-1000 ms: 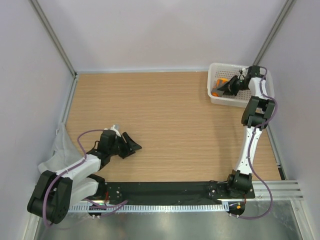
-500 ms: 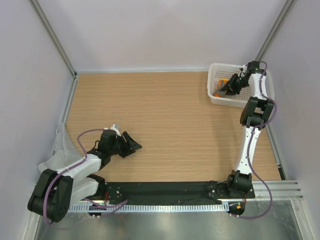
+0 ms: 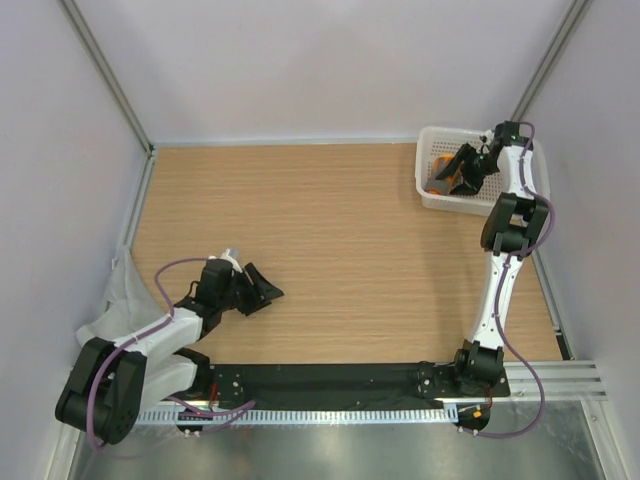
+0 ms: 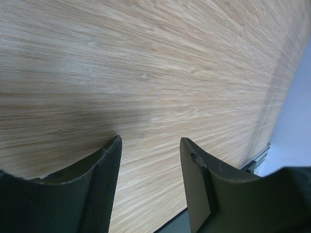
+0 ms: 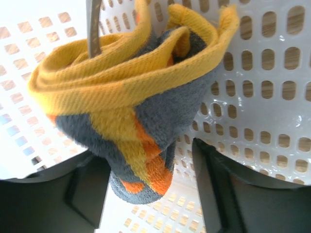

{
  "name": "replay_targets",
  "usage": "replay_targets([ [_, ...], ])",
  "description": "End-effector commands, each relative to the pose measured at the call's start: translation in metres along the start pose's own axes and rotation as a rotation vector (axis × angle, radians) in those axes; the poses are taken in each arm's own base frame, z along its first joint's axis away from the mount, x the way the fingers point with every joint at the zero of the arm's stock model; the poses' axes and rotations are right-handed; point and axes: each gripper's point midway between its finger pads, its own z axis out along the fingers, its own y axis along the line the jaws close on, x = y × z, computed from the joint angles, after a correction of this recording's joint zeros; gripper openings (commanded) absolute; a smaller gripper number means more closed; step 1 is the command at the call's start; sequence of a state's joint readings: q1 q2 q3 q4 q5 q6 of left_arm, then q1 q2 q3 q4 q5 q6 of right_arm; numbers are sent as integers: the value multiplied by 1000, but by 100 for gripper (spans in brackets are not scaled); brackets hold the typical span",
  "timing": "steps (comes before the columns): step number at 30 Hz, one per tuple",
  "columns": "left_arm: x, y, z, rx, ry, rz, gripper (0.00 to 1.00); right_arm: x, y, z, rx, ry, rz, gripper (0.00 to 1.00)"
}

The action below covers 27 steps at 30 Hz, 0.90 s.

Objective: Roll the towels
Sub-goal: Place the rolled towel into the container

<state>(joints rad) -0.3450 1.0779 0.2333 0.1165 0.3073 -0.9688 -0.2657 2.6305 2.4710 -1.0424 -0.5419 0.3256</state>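
Note:
A rolled towel in orange, grey and a yellow edge lies inside the white perforated basket. My right gripper stands open around the roll's lower end, with a gap showing at its right finger. From above, the orange towel sits at the basket's left end, with the right gripper just beside it. The light-grey towel lies crumpled at the table's left edge, beside the left arm. My left gripper rests open and empty low over the wood.
The basket stands in the far right corner against the frame. A black base rail runs along the near edge. Walls and metal posts close in the left, back and right sides.
The right gripper has opened around the rolled orange towel in the basket. The left arm has not moved.

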Motion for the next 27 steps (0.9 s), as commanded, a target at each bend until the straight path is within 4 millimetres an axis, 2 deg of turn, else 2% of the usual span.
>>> replay_targets([
  [1, 11, 35, 1, -134, 17, -2, 54, -13, 39, -41, -70, -80, -46, 73],
  [4, 11, 35, 1, -134, 17, -2, 53, -14, 51, -51, -108, -98, -51, 82],
  [8, 11, 35, 1, -134, 17, -3, 53, -23, 68, -77, -112, -167, -71, 86],
  [14, 11, 34, 1, -132, 17, -1, 52, -36, 75, -100, -73, -259, -80, 88],
  [15, 10, 34, 1, -133, 15, -1, 52, -40, 70, -102, -41, -276, -76, 88],
  [18, 11, 35, 1, -133, 19, 0, 52, -43, 61, -104, 20, -301, -65, 88],
  [20, 11, 34, 1, -132, 18, 0, 52, -45, 61, -101, 22, -313, -82, 88],
  [27, 10, 34, 1, -132, 16, 1, 52, -47, 52, -80, 61, -310, -95, 90],
])
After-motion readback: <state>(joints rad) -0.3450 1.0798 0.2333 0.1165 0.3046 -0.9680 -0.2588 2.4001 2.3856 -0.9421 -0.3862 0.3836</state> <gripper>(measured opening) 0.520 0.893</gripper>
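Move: The rolled towel, already let out of the right fingers' grip, stands close beside and between them, its middle about 2 cm ahead, 2 cm to the left and roughly level. The container around it has its middle some 8 cm to the right of this hand and 2 cm ahead, with its left wall about 7 cm to the hand's left and 3 cm ahead. From the idle left hand the towel is about 35 cm ahead and 47 cm to the right, near the same height. The right hand spreads its already parted fingers wider, to nearly full opening, and rises up off the rolled towel, slowly at first and then quickly, to about 10 cm before sinking back a touch. Near the top it eases some 2 cm to the right, away from the towel and over the container, while the wrist tips its fingers up and rolls its left side down, some 15 degrees in all, leaving empty fingers above the towel. ##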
